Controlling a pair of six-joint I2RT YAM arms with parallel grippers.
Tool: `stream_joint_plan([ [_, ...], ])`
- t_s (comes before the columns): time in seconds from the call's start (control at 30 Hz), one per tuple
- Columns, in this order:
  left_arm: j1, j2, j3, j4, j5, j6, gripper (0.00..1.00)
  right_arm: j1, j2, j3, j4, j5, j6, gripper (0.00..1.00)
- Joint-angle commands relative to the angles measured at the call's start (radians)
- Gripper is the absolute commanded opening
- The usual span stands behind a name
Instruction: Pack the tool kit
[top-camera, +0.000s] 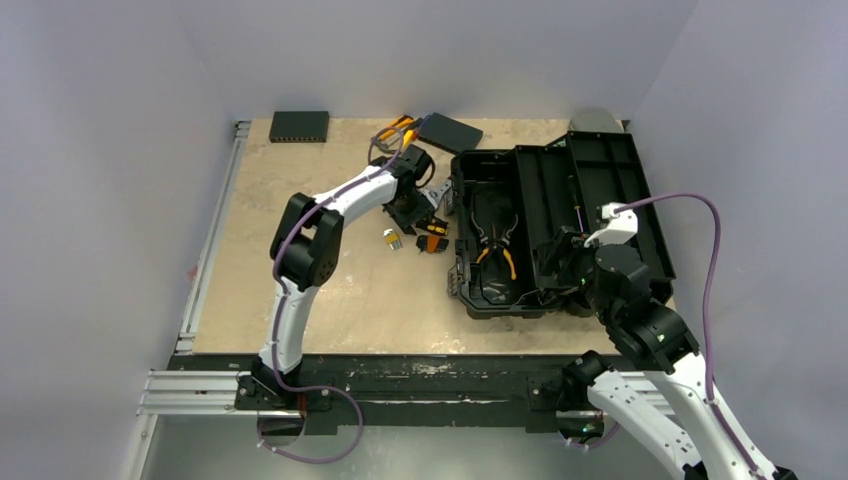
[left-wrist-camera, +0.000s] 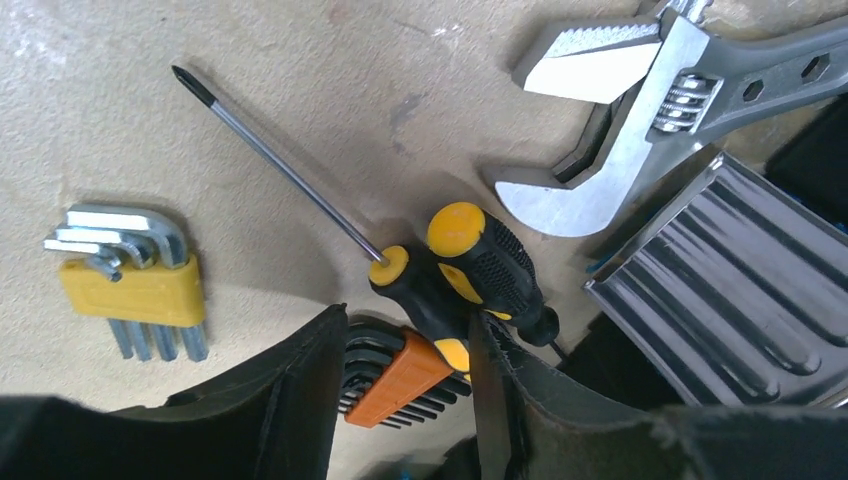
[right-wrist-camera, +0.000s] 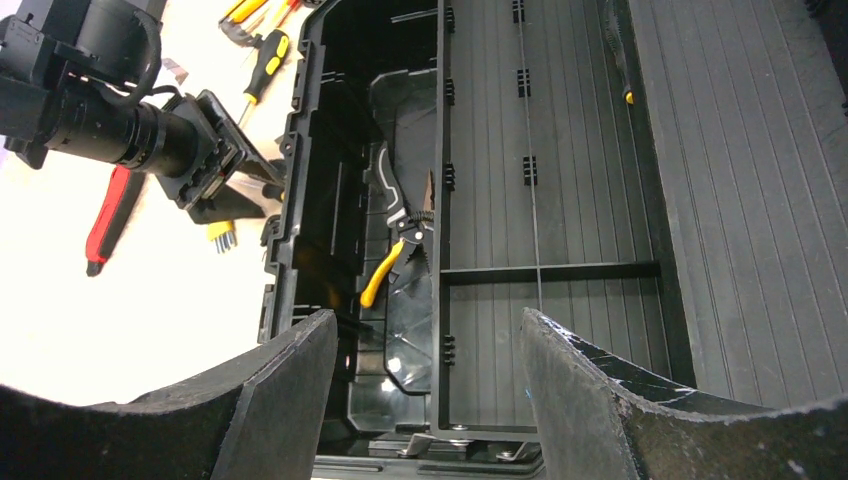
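The black toolbox (top-camera: 462, 200) lies open right of centre, its lid (top-camera: 625, 195) folded back. Yellow-handled pliers (top-camera: 497, 246) rest inside its body (right-wrist-camera: 330, 150). My left gripper (left-wrist-camera: 405, 370) points down at loose tools just left of the box. It is open, with a finger close on each side of an orange hex key set (left-wrist-camera: 400, 375). Its right finger touches the yellow-black handle of a Phillips screwdriver (left-wrist-camera: 425, 295), and a second screwdriver handle (left-wrist-camera: 490, 262) lies beside that one. My right gripper (right-wrist-camera: 430, 350) hangs open and empty over the box's near end.
A yellow hex key set (left-wrist-camera: 135, 292) lies to the left and an adjustable wrench (left-wrist-camera: 640, 130) lies beyond the screwdrivers. A ridged silvery metal part (left-wrist-camera: 730, 290) is on the right. A flat black box (top-camera: 448, 131), a dark case (top-camera: 299, 125) and a red-handled tool (right-wrist-camera: 105, 225) lie nearby.
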Motion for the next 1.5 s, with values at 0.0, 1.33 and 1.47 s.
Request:
stream_joint_plan([
  [0.0, 0.002, 0.056, 0.039, -0.021, 0.000, -0.030, 0.45, 0.000, -0.006, -0.003, 0.032, 0.009, -0.009, 0.66],
  [1.33, -0.041, -0.656, -0.543, 0.754, 0.512, 0.209, 0.00, 0.002, 0.367, 0.049, 0.437, -0.713, 0.031, 0.68],
  [1.47, -0.077, -0.662, -0.532, 0.790, 0.568, 0.159, 0.00, 0.000, 0.410, 0.080, 0.444, -0.688, 0.024, 0.68],
])
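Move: The screwdriver with the bare cross-tip shaft has its black-yellow handle just under the left hand: about 1 cm back, 2 cm right, 2 cm down. A second screwdriver handle lies about 1 cm ahead and 4 cm right of that hand, the adjustable wrench 8 cm ahead and 3 right, the orange key set 4 back and 2 right, the yellow key set 4 back and 7 left. From the right hand, the first screwdriver's handle is some 17 cm ahead, 23 left and 24 below. Down barely 1 cm, the left hand closes on the screwdriver's handle, draws it a couple of centimetres left and back, then lifts about 18 cm while swinging back and right towards the toolbox, its fingers tilting up from straight down towards forward-right. The right hand, open and waiting at first, sweeps about 15 cm left towards the screwdriver, turning some 35 degrees counter-clockwise. ##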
